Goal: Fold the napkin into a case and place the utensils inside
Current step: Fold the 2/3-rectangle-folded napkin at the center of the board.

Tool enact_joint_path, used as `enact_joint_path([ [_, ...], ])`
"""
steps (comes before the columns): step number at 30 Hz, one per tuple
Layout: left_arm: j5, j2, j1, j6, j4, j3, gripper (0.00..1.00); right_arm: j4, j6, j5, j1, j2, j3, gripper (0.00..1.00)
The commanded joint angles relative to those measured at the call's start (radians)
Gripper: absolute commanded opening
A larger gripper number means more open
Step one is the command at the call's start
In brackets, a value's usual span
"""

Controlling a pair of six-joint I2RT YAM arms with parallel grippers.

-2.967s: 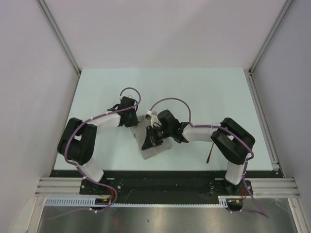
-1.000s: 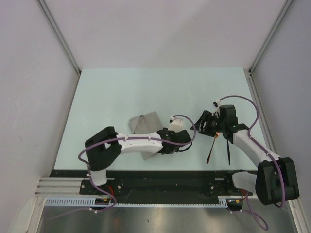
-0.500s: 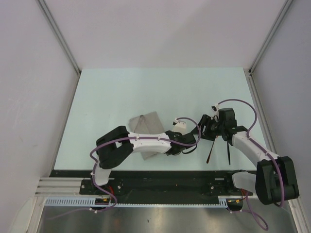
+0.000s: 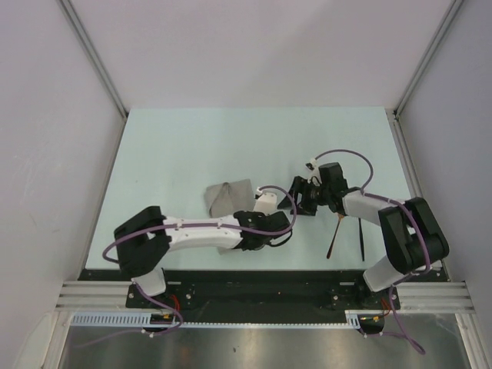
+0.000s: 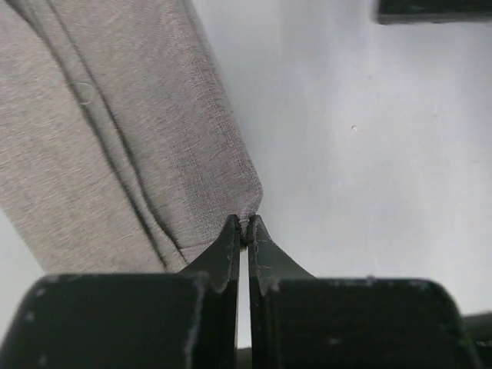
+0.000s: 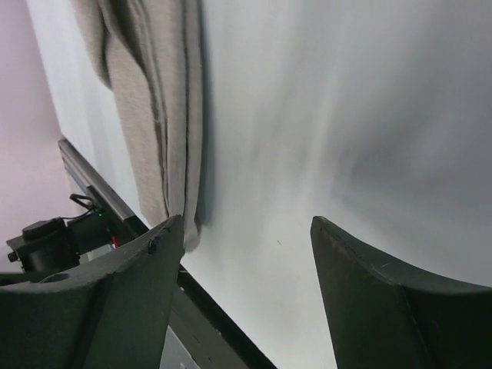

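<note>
The grey-beige napkin [image 4: 227, 196] lies part-folded and rumpled at the table's middle, its near part under my left arm. My left gripper [image 4: 265, 209] is shut on the napkin's right corner, and the left wrist view shows the cloth [image 5: 115, 138] pinched between the gripper's [image 5: 246, 228] closed tips. My right gripper [image 4: 294, 198] hovers open just right of that corner with nothing between its fingers [image 6: 154, 261]; the napkin's folded edge [image 6: 150, 108] hangs ahead of it. The utensils lie to the right: a copper fork [image 4: 332, 237] and a thin black piece [image 4: 361, 240].
The black front rail [image 4: 261, 278] runs along the near table edge, also seen low in the right wrist view [image 6: 92, 200]. White walls and metal posts [image 4: 403, 100] enclose the pale table [image 4: 254, 142]. Both arms crowd the centre right.
My left gripper has closed on the napkin's corner. My right arm has swung left, away from the utensils toward the napkin, its jaws a little wider.
</note>
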Motion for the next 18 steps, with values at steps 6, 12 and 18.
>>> enact_joint_path([
  [6,0.021,-0.246,-0.004,-0.053,0.092,-0.152,0.00,0.257,0.160,-0.013,0.138,0.191,0.162,0.73],
  [12,0.018,-0.298,-0.004,-0.065,0.079,-0.197,0.00,0.286,0.229,0.016,0.210,0.314,0.243,0.70],
  [18,-0.012,-0.363,-0.004,-0.072,0.054,-0.220,0.00,0.289,0.233,0.039,0.247,0.383,0.300,0.68],
])
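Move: The left fingers already pinch the napkin's near right corner, slightly raised; its near left corner lies about 13 cm to the left, 6 cm back and 3 cm below that hand, and its far right corner some 14 cm ahead and 3 cm left. From the open right hand, the far right corner is roughly 12 cm left, 6 cm ahead and 4 cm down; the pinched corner is 9 cm left and 8 cm back. Sweep the open right gripper about 11 cm left and a little forward, sinking slightly at the end, to bring its fingers to the napkin's right edge near the far corner. Keep the left pinch shut: raise the near corner some 3 cm at first, draw it about 3 cm left and slightly back, and dip the hand's left side about 10 degrees. ##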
